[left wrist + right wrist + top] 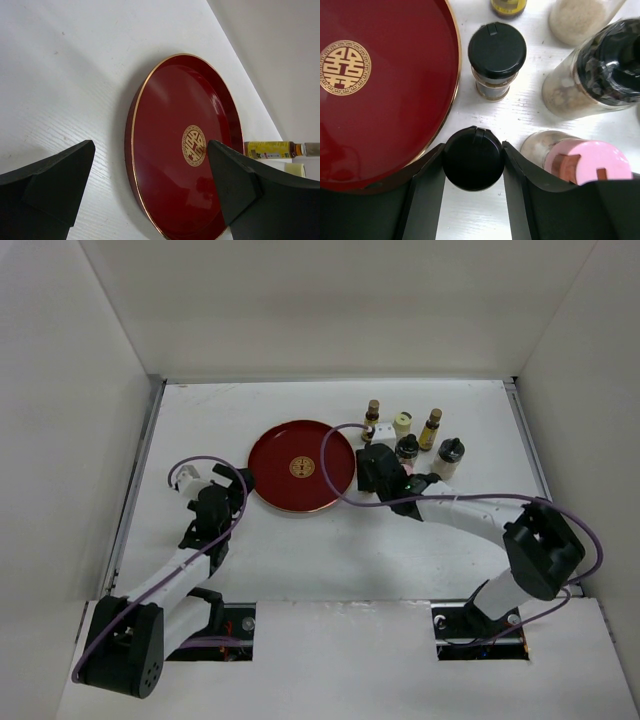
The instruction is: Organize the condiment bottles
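Observation:
My right gripper [473,150] is shut on a small black-capped bottle [473,165], just right of the round red tray [380,100]. Around it in the right wrist view stand a second black-capped bottle [496,55], a pink-capped jar [585,160], a tall jar with a black grinder top [600,70] and a pale jar [580,15]. From above, two amber bottles with gold caps [372,415] [431,427], a cream bottle [402,424] and a black-capped jar [447,457] stand behind my right gripper [378,468]. My left gripper [151,147] is open and empty at the tray's left edge.
The red tray [302,467] with its gold emblem holds nothing and lies at the table's middle. White walls enclose the table on the left, back and right. An amber bottle [272,149] shows beyond the tray [165,150] in the left wrist view.

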Robot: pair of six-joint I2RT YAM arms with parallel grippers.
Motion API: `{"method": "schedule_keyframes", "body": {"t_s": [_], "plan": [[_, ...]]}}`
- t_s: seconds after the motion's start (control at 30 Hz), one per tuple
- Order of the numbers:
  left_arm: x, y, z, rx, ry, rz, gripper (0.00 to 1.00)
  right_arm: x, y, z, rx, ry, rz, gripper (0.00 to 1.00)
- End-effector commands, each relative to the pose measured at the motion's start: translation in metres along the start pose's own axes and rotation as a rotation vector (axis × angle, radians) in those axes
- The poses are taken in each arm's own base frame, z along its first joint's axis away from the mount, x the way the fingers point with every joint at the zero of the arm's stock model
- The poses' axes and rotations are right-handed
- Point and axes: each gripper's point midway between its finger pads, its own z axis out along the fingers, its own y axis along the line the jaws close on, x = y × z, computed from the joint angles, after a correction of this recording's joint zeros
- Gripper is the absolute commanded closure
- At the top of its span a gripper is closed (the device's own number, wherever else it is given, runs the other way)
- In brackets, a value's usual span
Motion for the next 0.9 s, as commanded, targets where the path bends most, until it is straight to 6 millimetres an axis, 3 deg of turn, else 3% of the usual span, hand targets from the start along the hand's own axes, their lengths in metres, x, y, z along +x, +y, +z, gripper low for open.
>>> {"method": "schedule_keyframes", "body": {"t_s": [0.0,0.13,0.23,0.43,0.6,0.87], "plan": [[-0.009,-0.009,-0.001,0.04,-0.037,-0.034,0.0,-0.076,0.016,-0.04,-0.022,-0.207,0.033,0.63],[-0.009,-0.01,-0.001,0.048,-0.029,-0.044,0.0,-0.109,0.044,-0.055,-0.115,-0.263,0.056,0.63],[-0.011,-0.001,0.0,0.02,-0.046,-0.06,0.0,-0.126,0.083,-0.043,-0.209,-0.26,0.069,0.64],[-0.011,0.024,0.004,-0.037,-0.038,-0.14,0.0,-0.149,0.171,-0.001,-0.349,-0.265,0.065,0.67],[-0.01,0.025,0.004,-0.038,-0.031,-0.15,0.0,-0.149,0.222,0.034,-0.39,-0.264,0.035,0.67],[-0.009,0.02,0.005,-0.024,-0.029,-0.139,0.0,-0.127,0.262,0.067,-0.406,-0.244,-0.013,0.67]]}}
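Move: To the left of the right hand, which already grips a small black-capped jar, the red tray's middle lies about 16 cm across, 9 cm farther out and 6 cm below. The other black-capped jar stands some 7 cm ahead and 1 cm right, the pink-capped jar about 9 cm right and 3 cm ahead, the big glass jar 10 cm right and 8 cm ahead. From the left hand the tray's middle is roughly 16 cm right, 10 cm ahead, 8 cm lower. Swinging the gripped jar left in a quick arc, the right hand climbs about 13 cm, crosses over the tray's near-right rim, then sinks most of that height again above the tray's left part, some 25 cm left and 9 cm forward in all. It turns about 20 degrees counter-clockwise, tilting up a little, fingers still shut on the jar. The empty left hand, fingers wide open, edges left and down about 3 cm, away from the tray. ##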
